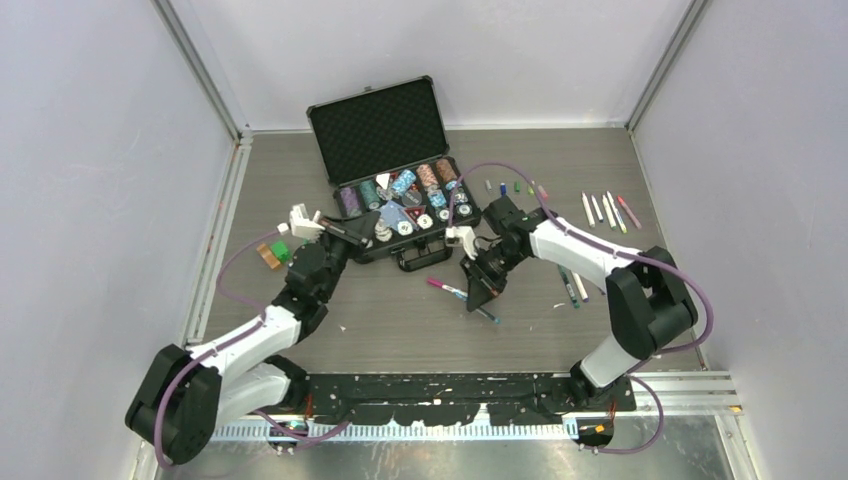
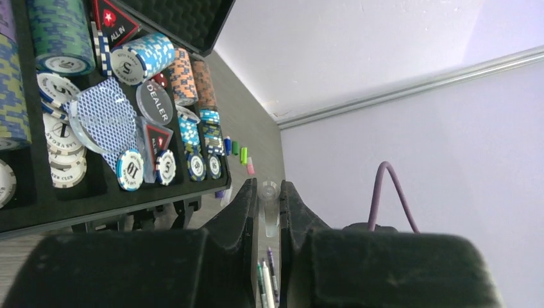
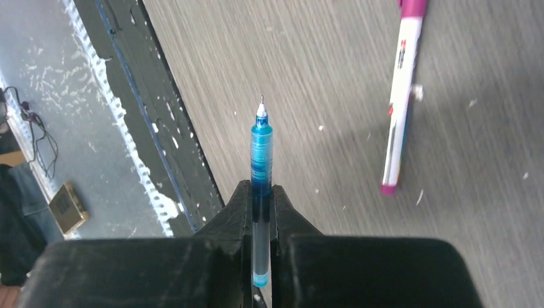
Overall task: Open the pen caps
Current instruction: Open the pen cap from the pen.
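Observation:
My left gripper (image 2: 267,194) is shut on a clear pen cap (image 2: 268,208); in the top view it (image 1: 364,237) hovers at the front left corner of the black case (image 1: 345,150). My right gripper (image 3: 260,192) is shut on an uncapped blue pen (image 3: 261,147), tip pointing left, and sits mid-table (image 1: 479,297). A pink-ended pen (image 3: 401,102) lies on the table just beside it (image 1: 445,287). Several loose pen caps (image 1: 515,186) lie in a row right of the case. More pens (image 1: 605,210) lie at the far right.
The open case holds stacks of poker chips (image 2: 144,58) and a dealer button (image 2: 156,101). Two pens (image 1: 572,288) lie by the right arm's elbow. Small orange and green items (image 1: 275,250) sit at the table's left. A black base strip (image 3: 138,96) runs along the near edge.

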`<move>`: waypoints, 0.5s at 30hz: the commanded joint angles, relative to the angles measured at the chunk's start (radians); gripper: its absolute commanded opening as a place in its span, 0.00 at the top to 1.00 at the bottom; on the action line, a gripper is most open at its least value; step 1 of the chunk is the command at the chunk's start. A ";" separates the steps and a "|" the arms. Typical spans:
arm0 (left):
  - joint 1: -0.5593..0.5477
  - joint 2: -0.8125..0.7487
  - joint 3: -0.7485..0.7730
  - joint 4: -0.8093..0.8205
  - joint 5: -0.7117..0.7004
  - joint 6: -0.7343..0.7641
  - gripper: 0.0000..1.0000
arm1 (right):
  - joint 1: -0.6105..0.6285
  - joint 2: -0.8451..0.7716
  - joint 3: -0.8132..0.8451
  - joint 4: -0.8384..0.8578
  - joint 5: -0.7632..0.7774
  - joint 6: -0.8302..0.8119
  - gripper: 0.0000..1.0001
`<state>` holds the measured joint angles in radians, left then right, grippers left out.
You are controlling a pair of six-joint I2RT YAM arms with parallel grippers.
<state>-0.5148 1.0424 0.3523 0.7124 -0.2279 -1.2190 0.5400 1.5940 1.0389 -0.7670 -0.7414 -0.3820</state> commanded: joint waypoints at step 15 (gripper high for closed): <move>0.007 -0.001 0.028 -0.038 0.442 0.100 1.00 | -0.733 -0.309 -0.039 -0.046 0.228 -0.077 0.95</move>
<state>-0.5117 1.0542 0.3546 0.6769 0.0814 -1.1736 -0.0887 1.2724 1.0088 -0.8291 -0.6296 -0.4622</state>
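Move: The right hand, holding the uncapped blue pen, has the green pen of the uncapped row about 20 cm to its right, 6 cm ahead and 8 cm below; the white pen beside it is 3 cm farther right and 1 cm farther out. The magenta marker is 6 cm ahead and 6 cm left of the right hand. The left hand, with a clear cap, has the loose purple cap some 28 cm right, 10 cm ahead and 21 cm below; the chip case's tray is 9 cm right and 11 cm ahead. Still pinching the uncapped blue pen, the right hand sweeps to its right, then also forward and up, away from the magenta marker towards the row of uncapped pens, some 20 cm in all, its wrist swinging clockwise. The left hand keeps its grip on the clear cap and eases about 5 cm right and back while turning clockwise towards the loose caps. ##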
